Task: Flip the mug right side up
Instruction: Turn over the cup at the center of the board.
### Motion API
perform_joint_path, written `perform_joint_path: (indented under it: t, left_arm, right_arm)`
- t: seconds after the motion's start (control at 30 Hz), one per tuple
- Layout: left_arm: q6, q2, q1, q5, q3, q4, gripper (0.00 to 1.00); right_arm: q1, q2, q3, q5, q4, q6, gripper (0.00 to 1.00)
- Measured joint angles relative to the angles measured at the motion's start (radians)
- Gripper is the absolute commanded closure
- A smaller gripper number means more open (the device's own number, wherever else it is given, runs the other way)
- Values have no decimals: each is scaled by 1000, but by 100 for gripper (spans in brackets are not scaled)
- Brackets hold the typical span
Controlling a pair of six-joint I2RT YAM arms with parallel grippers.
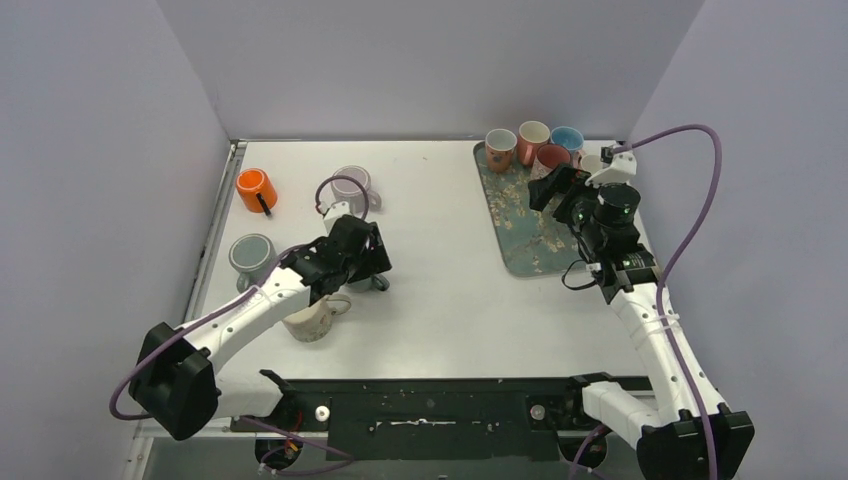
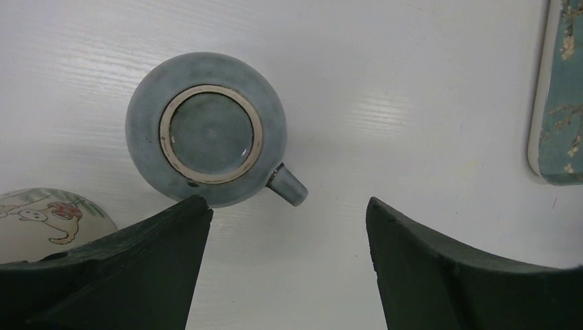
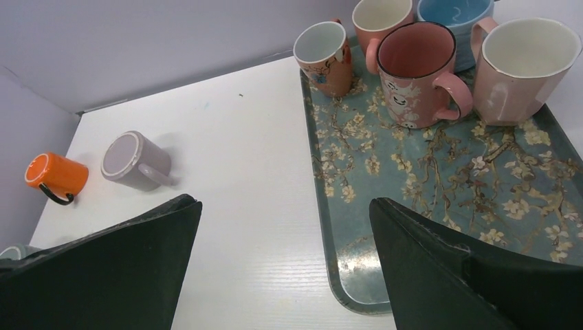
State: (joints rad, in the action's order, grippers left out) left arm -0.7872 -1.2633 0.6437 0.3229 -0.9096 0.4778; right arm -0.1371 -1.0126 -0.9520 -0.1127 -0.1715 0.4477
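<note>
A grey-blue mug [image 2: 206, 127] stands upside down on the white table, base up, with its handle pointing lower right. In the top view my left gripper [image 1: 365, 258] covers it and only the handle [image 1: 380, 283] peeks out. My left gripper [image 2: 285, 203] hangs above the mug, open and empty, with its left fingertip [image 2: 196, 206] over the mug's near edge. My right gripper [image 1: 550, 185] is open and empty above the left edge of the tray, and it also shows in the right wrist view [image 3: 283, 203].
A cream cartoon mug [image 1: 312, 318] stands upright nearer to me than my left gripper. Another grey mug [image 1: 250, 253] stands upside down at the left. An orange mug [image 1: 256, 190] and a lilac mug [image 1: 352, 185] stand upside down. The floral tray [image 1: 520, 240] holds several upright mugs.
</note>
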Motion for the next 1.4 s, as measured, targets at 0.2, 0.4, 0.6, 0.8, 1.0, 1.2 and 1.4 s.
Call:
perform_joint_path:
  t: [0.2,0.4,0.6,0.8,1.0,1.2,1.4]
  left_arm:
    - [-98,-101,1,31,11,-11,16]
    - [-110,-231,-23,40,5,-34,19]
    - [-68,-269,-55,68,-31,-51,33]
    - [-39,-290,-70,97,-53,-75,57]
    - [-11,-290,-71,104,-50,-89,59]
    - [13,-298,-71,103,-50,-100,62]
    - [14,-337,-71,91,-50,-126,71]
  right_arm:
    - [0,8,7,-21,16,38,0]
    - [0,-18,27,-75,48,78,0]
    - [0,-56,32,-129,72,97,0]
    - [0,-90,63,-186,110,120,1]
    - [0,-117,63,-219,118,122,1]
    - [0,-117,63,-230,120,122,2]
    - [0,-117,63,-239,127,120,3]
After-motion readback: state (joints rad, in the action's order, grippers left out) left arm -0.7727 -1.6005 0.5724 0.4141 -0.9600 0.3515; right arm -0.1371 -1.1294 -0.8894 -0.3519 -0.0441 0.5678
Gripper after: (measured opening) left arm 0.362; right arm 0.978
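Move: Ahead of the left hand, about 6 cm out, 4 cm to its left and 10 cm lower, stands the upside-down grey mug, its handle pointing back and right, towards the gripper. The cream mug is about level with that hand, 16 cm to its left; the purple mug stands some 17 cm beyond the grey one and 2 cm farther left. From the right hand the grey mug lies about 36 cm left, roughly level, 25 cm below. Sinking about 7 cm beside the grey mug, the left hand then slides some 4 cm forward and a little left onto its handle, closing from wide to roughly a third open so the fingertips straddle the handle's root, the right-hand one against it, then dips another centimetre. The right hand, staying wide open, drifts about 4 cm left and 3 cm down towards the mug, swinging some 10 degrees counter-clockwise. ##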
